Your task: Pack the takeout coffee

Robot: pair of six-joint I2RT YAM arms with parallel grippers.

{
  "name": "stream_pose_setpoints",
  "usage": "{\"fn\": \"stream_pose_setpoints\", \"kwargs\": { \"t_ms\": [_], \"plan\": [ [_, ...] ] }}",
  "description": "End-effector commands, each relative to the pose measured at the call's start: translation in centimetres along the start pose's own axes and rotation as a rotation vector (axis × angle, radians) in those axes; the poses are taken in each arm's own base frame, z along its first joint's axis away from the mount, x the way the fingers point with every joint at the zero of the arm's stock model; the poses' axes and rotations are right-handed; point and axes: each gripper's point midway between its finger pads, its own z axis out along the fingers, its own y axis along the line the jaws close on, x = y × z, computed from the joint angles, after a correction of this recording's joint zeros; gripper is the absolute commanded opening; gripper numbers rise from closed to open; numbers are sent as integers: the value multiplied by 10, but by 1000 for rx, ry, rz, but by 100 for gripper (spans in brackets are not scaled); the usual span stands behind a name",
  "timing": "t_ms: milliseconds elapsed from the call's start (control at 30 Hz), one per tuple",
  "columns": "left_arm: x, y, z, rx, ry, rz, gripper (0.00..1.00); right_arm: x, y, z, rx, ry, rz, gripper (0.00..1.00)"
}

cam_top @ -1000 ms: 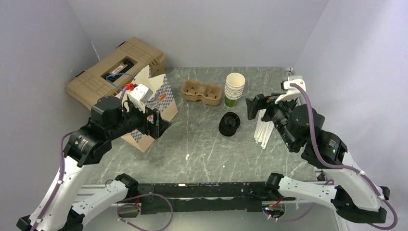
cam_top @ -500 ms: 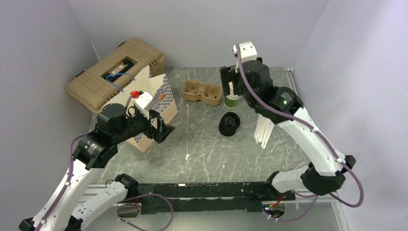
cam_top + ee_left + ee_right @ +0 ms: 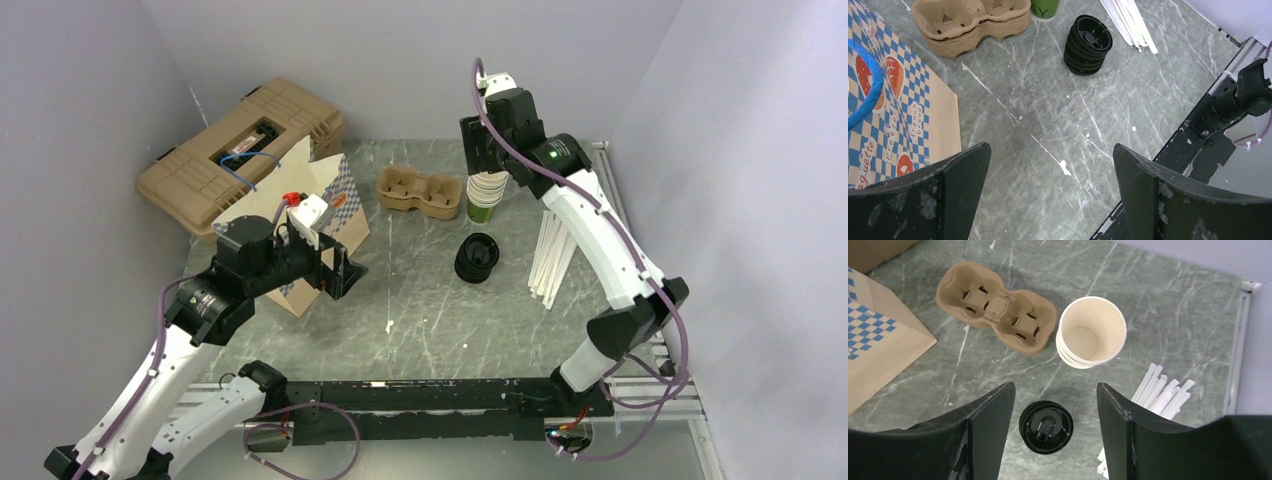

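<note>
No lidded takeout coffee shows in any view. A stack of lidless cream cups (image 3: 487, 190) (image 3: 1091, 335) stands at the back, and a stack of black lids (image 3: 477, 258) (image 3: 1046, 426) (image 3: 1088, 44) lies in front of it. My right gripper (image 3: 480, 150) (image 3: 1055, 386) hangs high above the cup stack, slanting well off straight down, open, with nothing between its fingers. My left gripper (image 3: 340, 270) (image 3: 1051, 147) is wide open and holds nothing; it hovers over bare table beside the checkered paper bag (image 3: 340, 195) (image 3: 893, 100).
A brown pulp cup carrier (image 3: 420, 192) (image 3: 995, 307) lies left of the cups. White wrapped straws (image 3: 550, 260) (image 3: 1163, 395) lie at the right. A tan toolbox (image 3: 240, 140) sits at the back left behind the bag.
The right arm has swung up from the right side to above the cup stack, and its jaws have narrowed somewhat. The left gripper has shifted slightly right and forward.
</note>
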Motion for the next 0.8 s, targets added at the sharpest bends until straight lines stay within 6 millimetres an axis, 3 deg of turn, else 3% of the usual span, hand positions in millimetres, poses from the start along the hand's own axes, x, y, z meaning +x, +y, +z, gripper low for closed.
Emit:
{"fn": "stream_pose_setpoints", "kwargs": {
  "t_ms": [0,333,767],
  "plan": [
    [-11,1,0,-11,-45,9,99,-6,5,19,-60,23,39,64],
    [-8,2,3,-13,-28,-2,99,10,3,78,-59,139,82,46],
    [-6,3,5,-11,-21,-6,99,35,-3,114,-46,239,102,40]
  ]
}}
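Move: The stack of paper cups is about 11 cm ahead of the right gripper and 3 cm to its right, its middle some 20 cm below but its top rim only about 11 cm below. The cup tray lies roughly 15 cm ahead and 13 cm left, the black lids 2 cm back and 1 cm left, the straws level with the hand and 16 cm right, all about 25 cm down. From the left gripper, the cup stack is some 29 cm ahead, 28 cm right and 16 cm below. Sink the right gripper about 10 cm while reaching some 7 cm forward, towards the near-left side of the top cup's rim, easing off as you get close. Tip the fingers about 15 degrees further down and narrow them from two-thirds open to less than half, still with a gap for the cup wall. ##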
